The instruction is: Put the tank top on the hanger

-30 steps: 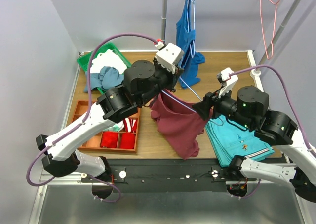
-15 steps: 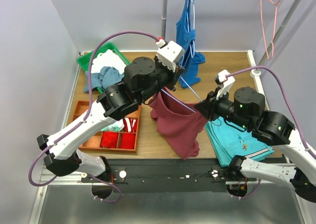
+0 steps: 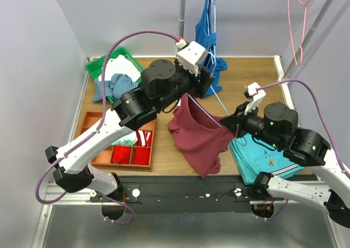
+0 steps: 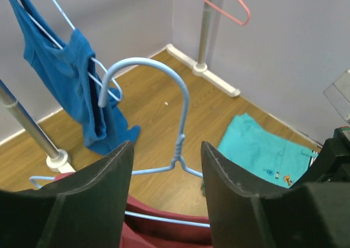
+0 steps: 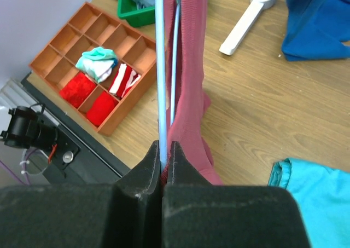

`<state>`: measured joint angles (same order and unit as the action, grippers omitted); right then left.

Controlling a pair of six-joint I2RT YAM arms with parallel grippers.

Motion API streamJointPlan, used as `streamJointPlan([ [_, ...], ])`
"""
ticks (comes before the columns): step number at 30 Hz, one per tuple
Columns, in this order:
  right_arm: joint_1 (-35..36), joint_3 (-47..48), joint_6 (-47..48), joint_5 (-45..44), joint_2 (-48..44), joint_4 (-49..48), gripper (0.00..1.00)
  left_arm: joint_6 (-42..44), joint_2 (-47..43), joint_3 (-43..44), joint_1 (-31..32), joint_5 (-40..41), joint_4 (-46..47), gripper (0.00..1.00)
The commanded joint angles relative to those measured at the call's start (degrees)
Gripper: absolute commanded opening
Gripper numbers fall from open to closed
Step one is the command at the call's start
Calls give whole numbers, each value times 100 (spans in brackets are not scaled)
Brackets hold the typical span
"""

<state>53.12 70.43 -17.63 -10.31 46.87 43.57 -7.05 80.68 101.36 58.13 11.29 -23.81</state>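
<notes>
The maroon tank top hangs draped over the pale blue wire hanger above the table's middle. My right gripper is shut on the hanger's wire at its right end. In the right wrist view the wire runs straight out from between the shut jaws, with the tank top beside it. My left gripper is open in front of the hanger's neck. In the left wrist view the hanger's twisted neck and hook lie beyond the spread fingers, untouched, and the tank top shows below.
A royal-blue top hangs on a rack post at the back. A salmon-pink hanger hangs at the back right. Turquoise trousers lie folded at the right. An orange divided tray and a green bin stand at the left.
My left gripper has opened, let go of the hanger and shifted right toward the back. My right gripper has shut on the hanger's wire.
</notes>
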Motion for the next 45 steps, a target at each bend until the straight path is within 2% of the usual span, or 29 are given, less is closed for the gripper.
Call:
streamJointPlan([
  [1,-21,-82,-162,-366,-257,-33,1,-7,-97,217,-3,31,228,77],
  [3,-21,-126,-267,-463,-301,-7,1,-7,-97,244,-3,66,202,88],
  [6,-21,-153,-416,-595,-380,142,1,19,-149,218,-3,119,184,99],
  [18,-21,-232,-953,-1237,-1013,556,1,107,-650,-231,-3,409,342,99],
  [28,-21,58,-1454,-1913,-1128,1030,1,177,-861,-362,-3,506,316,99],
  [38,-13,471,-1797,-2642,-1005,1206,1,186,-1011,-494,-3,532,333,99],
  [45,-30,910,-1745,-3407,-408,830,1,125,-1169,-617,-3,506,368,99],
])
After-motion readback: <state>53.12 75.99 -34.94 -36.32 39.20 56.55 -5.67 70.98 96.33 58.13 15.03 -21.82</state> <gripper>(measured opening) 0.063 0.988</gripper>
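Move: The left hand, fingers already half open, has the neck of the blue hanger about 2 cm ahead and 2 cm right of its fingertips. The maroon tank top hangs some 6 cm back and 22 cm below it. From the right hand, pinching the hanger's near end, the free rack stretch is roughly 38 cm ahead, 10 cm right, 20 cm up; the pink hanger is 38 ahead, 23 right; the blue tank top 40 ahead, 4 left. Rightwards by about 10 cm goes the right hand, still pinching the hanger's end with the cloth and turning some 30 degrees clockwise, then rising about 3 cm late on, away from the left hand. The left opens the rest of the way, comes free of the hanger, and draws off left about 5 cm and up. ##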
